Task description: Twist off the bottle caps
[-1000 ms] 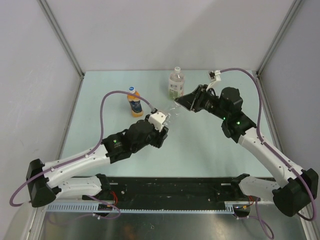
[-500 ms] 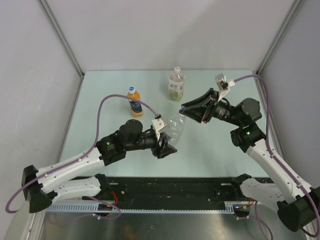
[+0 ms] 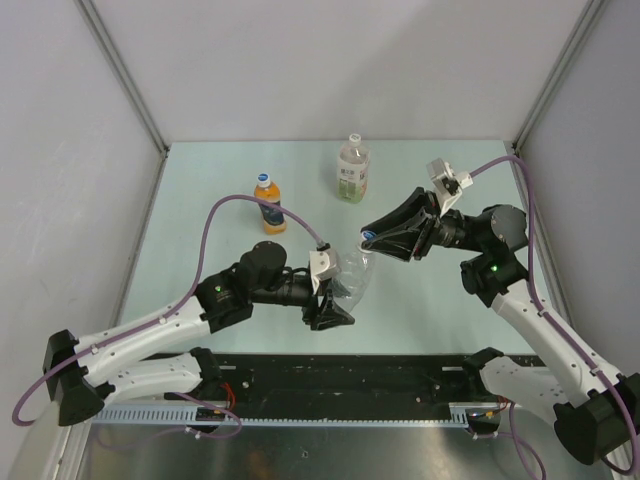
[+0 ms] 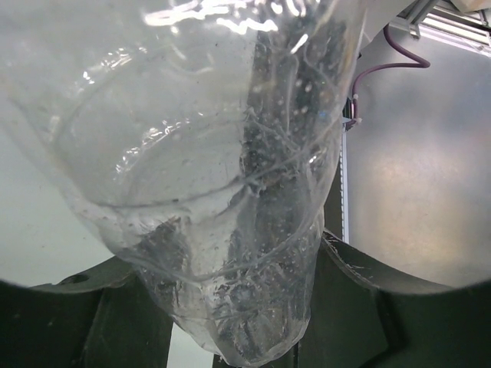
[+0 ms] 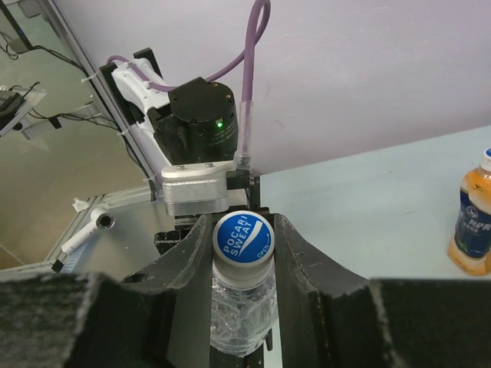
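A clear, empty bottle (image 3: 350, 272) hangs tilted above the table between the two arms. My left gripper (image 3: 333, 300) is shut on its lower body; in the left wrist view the bottle (image 4: 230, 176) fills the picture, with dark fingers (image 4: 107, 314) either side. My right gripper (image 3: 372, 238) is shut on its blue cap (image 5: 243, 236), printed in white, with both fingers pressed against the cap's sides. An orange drink bottle (image 3: 268, 207) with a blue cap (image 3: 265, 180) and a clear green-labelled bottle (image 3: 352, 172) with a whitish cap (image 3: 353, 138) stand at the back.
The pale green table (image 3: 200, 240) is walled by grey panels at the back and both sides. A black rail (image 3: 350, 380) with the arm bases runs along the near edge. The orange bottle (image 5: 476, 230) shows at the right of the right wrist view.
Both grippers have carried the clear bottle toward the near edge, away from the standing bottles. The right wrist has turned on the cap.
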Controlling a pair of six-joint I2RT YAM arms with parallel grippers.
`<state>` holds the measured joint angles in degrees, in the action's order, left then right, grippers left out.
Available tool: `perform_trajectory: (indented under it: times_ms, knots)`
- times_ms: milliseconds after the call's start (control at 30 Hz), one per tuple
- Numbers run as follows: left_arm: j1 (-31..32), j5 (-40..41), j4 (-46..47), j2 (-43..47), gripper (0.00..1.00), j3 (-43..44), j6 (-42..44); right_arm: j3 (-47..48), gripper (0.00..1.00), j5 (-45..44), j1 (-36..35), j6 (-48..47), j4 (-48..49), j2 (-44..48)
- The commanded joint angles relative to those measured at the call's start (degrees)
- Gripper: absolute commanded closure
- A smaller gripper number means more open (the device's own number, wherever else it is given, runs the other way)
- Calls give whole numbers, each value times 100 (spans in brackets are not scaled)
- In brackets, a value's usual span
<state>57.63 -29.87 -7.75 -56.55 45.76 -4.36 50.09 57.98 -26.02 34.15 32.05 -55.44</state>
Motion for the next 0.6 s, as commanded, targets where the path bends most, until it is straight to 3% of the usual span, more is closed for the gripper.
perform_trajectory:
  times_ms: [0, 33, 100, 233, 300, 400, 567]
  knots:
    - [180, -734, 538, 303, 100, -26, 687, -43, 100, -468, 225, 19, 160, -54]
    - [179, -697, 538, 303, 100, -38, 685, -43, 100, -509, 249, 55, 156, -50]
    - [181, -597, 538, 299, 100, -62, 678, -43, 84, -698, 322, 223, 142, -32]
    - [179, -538, 542, 287, 100, -81, 681, -43, 30, -950, 541, 719, 295, 96]
    - [174, -536, 541, 277, 100, -73, 702, -43, 9, -1129, 599, 835, 322, 220]
    - [172, -435, 534, 248, 100, -75, 730, -38, 2, -1428, 636, 878, 267, 447]
    - [170, -162, 529, 160, 100, -87, 707, -7, 1, -1879, 658, 875, 11, 666]
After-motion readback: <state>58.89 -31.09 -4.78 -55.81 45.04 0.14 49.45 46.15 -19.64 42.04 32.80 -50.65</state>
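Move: The right fingers are already around the blue cap, level with it, while the left hand holds the lower part of the clear bottle; from the left hand that cap lies about 8 cm ahead, 4 cm to the right and some 15 cm up. From the right hand, the orange bottle stands roughly 36 cm ahead and 24 cm left, and the green-label bottle some 46 cm ahead and 4 cm left, both about 30 cm below. Opening wide around the cap, the right fingers let go, and the hand backs off to the right, upward and forward, roughly 6 cm in all, swinging some 15 degrees clockwise as the fingertips tip up a little. The left hand keeps its grip on the bottle, rising only about 1 cm with a slight tilt. ##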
